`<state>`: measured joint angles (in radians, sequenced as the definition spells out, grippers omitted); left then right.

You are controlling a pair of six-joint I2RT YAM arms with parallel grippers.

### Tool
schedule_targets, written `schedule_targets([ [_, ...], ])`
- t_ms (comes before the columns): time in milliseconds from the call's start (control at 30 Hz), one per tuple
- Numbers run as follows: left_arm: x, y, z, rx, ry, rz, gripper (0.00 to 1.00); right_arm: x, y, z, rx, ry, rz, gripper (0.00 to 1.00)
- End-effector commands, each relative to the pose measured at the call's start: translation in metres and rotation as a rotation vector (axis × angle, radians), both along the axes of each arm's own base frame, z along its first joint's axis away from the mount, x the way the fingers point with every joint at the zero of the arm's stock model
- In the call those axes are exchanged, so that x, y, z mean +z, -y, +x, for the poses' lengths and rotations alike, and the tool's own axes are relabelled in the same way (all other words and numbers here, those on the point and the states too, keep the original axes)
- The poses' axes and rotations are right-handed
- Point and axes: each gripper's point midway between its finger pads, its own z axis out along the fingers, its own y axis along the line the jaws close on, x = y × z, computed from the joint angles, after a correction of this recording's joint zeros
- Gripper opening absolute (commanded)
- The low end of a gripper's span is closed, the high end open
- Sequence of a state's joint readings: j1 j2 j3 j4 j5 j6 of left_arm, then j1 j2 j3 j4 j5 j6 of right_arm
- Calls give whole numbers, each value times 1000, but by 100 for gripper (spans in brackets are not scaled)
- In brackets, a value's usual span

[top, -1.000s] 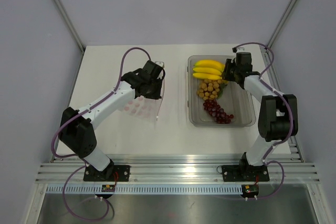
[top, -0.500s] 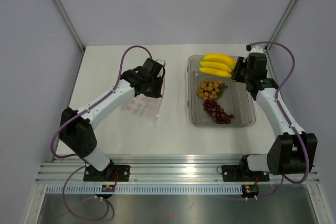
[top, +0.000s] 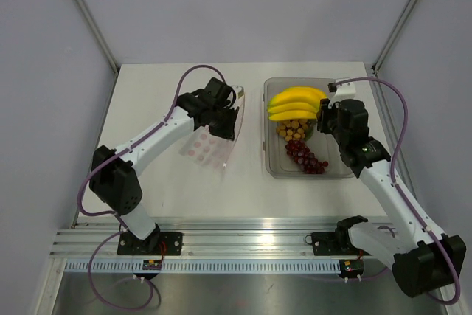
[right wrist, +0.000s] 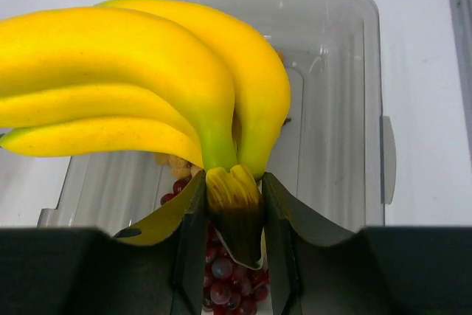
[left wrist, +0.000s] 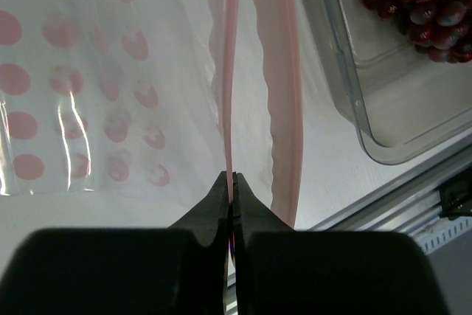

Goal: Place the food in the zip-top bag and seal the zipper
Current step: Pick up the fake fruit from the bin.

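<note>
My right gripper (right wrist: 233, 204) is shut on the stem of the bunch of yellow bananas (right wrist: 147, 94), held lifted above the clear tray (top: 274, 167); the bananas (top: 295, 101) hang over the tray's far end. The tan-orange round fruits (top: 293, 130) and dark red grapes (top: 306, 158) lie in the tray below. My left gripper (left wrist: 231, 181) is shut on one pink lip of the zipper (left wrist: 229, 71), holding the zip-top bag (top: 210, 145) raised off the table. The other zipper lip (left wrist: 284, 94) hangs apart, so the mouth stands open toward the tray.
The tray's near corner (left wrist: 383, 145) shows in the left wrist view, right of the bag. An aluminium rail (top: 243, 245) runs along the table's near edge. Grey walls close in the back and sides.
The right gripper has lifted the bananas out of the tray and swung them left and nearer. The left gripper has shifted slightly right with the bag, raising its mouth.
</note>
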<state>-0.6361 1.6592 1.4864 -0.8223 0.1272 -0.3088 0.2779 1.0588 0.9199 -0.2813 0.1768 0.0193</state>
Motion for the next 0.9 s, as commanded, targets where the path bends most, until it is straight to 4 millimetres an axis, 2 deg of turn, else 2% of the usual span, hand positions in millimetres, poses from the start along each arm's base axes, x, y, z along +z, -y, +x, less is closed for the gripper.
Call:
schedule_targets([
  [0, 22, 21, -9, -121, -4, -101, 0, 67, -1, 3, 35, 280, -18, 0],
  [133, 27, 28, -17, -175, -24, -141, 0, 80, -11, -13, 119, 373, -55, 0],
  [200, 29, 30, -20, -191, -32, -152, 0, 97, -18, -17, 162, 451, -74, 0],
  [400, 26, 31, -24, -204, -55, -160, 0, 125, -44, -42, 323, 617, -112, 0],
  [700, 29, 35, -32, -244, -75, -195, 0, 139, -73, -59, 468, 732, -113, 0],
  [867, 38, 40, -44, -324, -106, -252, 0, 140, -93, -64, 527, 777, -107, 0],
])
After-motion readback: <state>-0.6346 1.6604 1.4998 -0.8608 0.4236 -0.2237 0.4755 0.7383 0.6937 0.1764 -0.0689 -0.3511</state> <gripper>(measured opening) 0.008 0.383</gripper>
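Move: The bananas, already clear of the bin, hang by their stems from the right fingers; the bag's mouth lies about 26 cm to that hand's left, level fore and aft, some 10 cm lower. The bin is almost below, 18 cm down and 3 cm back; the brown bunch lies 6 cm left and 2 back, the red grapes 2 left and 13 back, both that low. From the left hand the mouth is 6 cm ahead and 5 below. Still pinching the banana stems, the right hand lifts about 10 cm, then swings more and more leftward (some 8 cm) towards the bag while easing back 5 cm; its fingers tip upward about 35 degrees and turn counter-clockwise. The left fingers stay shut on the bag's edge and draw it about 4 cm back and a little to the right, turning clockwise. ##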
